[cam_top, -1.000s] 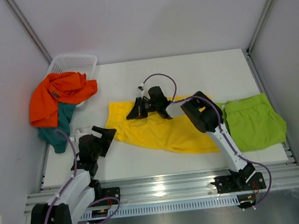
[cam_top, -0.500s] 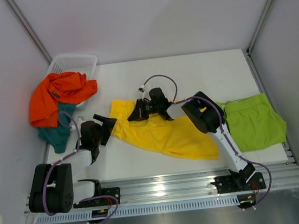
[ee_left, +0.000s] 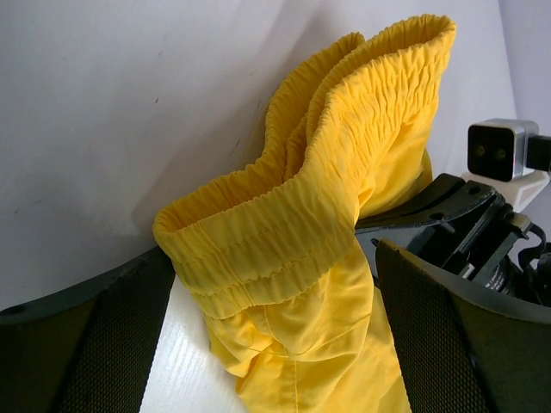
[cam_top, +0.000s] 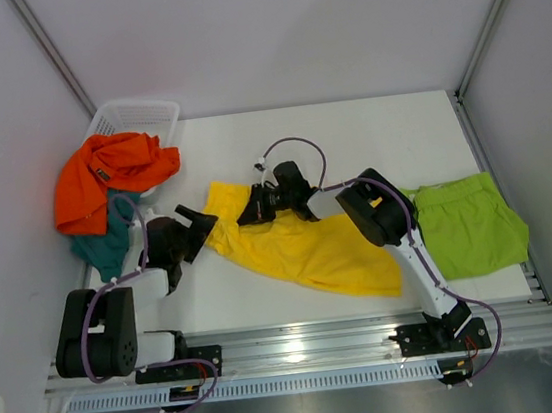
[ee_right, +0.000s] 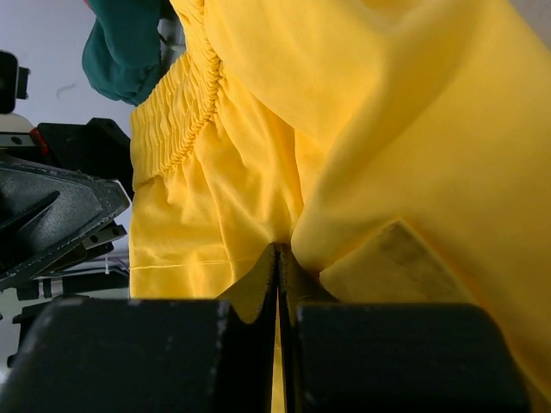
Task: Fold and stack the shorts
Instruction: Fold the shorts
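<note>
The yellow shorts (cam_top: 312, 250) lie spread across the middle of the table. My right gripper (cam_top: 256, 207) is shut on a fold of them near their upper left; the wrist view shows yellow cloth (ee_right: 258, 155) pinched at the closed fingertips (ee_right: 280, 258). My left gripper (cam_top: 195, 232) stands open at the shorts' left corner, and the bunched elastic waistband (ee_left: 284, 224) sits between its wide-apart fingers (ee_left: 439, 335). Lime green shorts (cam_top: 468, 223) lie flat at the right. Orange shorts (cam_top: 111, 176) hang over teal shorts (cam_top: 105, 246) at the far left.
A white mesh basket (cam_top: 144, 117) stands at the back left corner, partly under the orange shorts. Teal cloth (ee_right: 125, 52) shows at the top left of the right wrist view. Grey walls close in on three sides, and a metal rail (cam_top: 304, 349) runs along the near edge.
My left arm has swung up and right from the near edge, bringing its open gripper to the yellow waistband corner. The right gripper stays shut on the cloth; the yellow shorts shifted slightly.
</note>
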Controlling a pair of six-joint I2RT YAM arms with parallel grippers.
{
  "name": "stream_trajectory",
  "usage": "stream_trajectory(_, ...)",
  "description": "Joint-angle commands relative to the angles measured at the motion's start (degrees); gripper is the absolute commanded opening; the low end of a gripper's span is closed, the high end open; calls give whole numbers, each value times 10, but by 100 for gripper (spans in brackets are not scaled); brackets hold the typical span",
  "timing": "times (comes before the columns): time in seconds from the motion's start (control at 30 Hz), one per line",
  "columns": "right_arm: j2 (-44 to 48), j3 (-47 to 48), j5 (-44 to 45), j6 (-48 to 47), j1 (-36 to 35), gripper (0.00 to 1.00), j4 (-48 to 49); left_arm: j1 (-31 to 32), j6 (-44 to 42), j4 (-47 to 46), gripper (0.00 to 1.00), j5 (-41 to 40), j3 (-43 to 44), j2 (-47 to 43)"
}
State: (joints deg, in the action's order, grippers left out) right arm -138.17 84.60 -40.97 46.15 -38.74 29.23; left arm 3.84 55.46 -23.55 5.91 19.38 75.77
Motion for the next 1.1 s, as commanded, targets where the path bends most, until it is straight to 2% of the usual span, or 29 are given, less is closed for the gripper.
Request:
stream_trajectory(0.0, 4, 3, 5, -35, -16, 0, -79, -4, -43, -31, 98, 24, 5, 0)
stream_trajectory(0.2, 0, 16, 12, -49, -21, 0, -101, -3, -56, -68, 89, 52, 0, 4)
stream_trajectory(0.33, -1, 17, 12, -49, -24, 0, -101, -3, -59, -73, 73, 56, 1, 7)
stream_trajectory(0.6, 11, 23, 45, -84, -27, 0, -150, -2, -56, -91, 71, 38, -41, -53)
stream_trajectory(0.67, 11, 25, 47, -88, -27, 0, -156, -2, -55, -92, 68, 31, -48, -72)
stream_trajectory(0.77, 10, 25, 43, -86, -27, 0, -153, -2, -60, -91, 54, 24, -58, -91)
stream_trajectory(0.8, 10, 24, 42, -87, -27, 0, -153, -2, -62, -90, 46, 24, -58, -91)
stream_trajectory(0.87, 11, 23, 41, -88, -28, 0, -153, -2, -66, -91, 42, 24, -55, -91)
stream_trajectory(0.9, 11, 23, 41, -91, -29, 0, -157, -1, -69, -92, 34, 30, -53, -84)
stream_trajectory(0.97, 16, 22, 46, -98, -31, 0, -167, 1, -81, -91, 27, 37, -43, -82)
stream_trajectory(1.0, 18, 22, 53, -105, -33, 0, -172, 3, -87, -89, 17, 40, -42, -82)
stream_trajectory(1.07, 24, 20, 60, -112, -34, 0, -180, 11, -95, -86, 10, 38, -40, -86)
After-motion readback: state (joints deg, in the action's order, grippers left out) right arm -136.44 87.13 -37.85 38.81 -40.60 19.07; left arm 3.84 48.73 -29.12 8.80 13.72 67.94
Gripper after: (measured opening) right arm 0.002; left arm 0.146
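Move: The near-left end of the yellow shorts' elastic waistband sits between the left hand's open fingers, roughly 1 cm ahead, 2 cm right and 1 cm below their midpoint. The orange garment is about 18 cm ahead and 18 cm left of that hand, the teal cloth some 3 cm ahead and 23 cm left. From the right hand, the waistband end lies around 8 cm left and 3 cm back, at about its height. The yellow waistband end gets pinched between the left fingers, which go from wide open to nearly shut on it: the left hand first edges about 1 cm right, then draws back about 1.5 cm and up some 2 cm as the grip tightens, its fingertips tilting up about 10 degrees. The right hand keeps its shut fingertips on the cloth, barely shifting. ##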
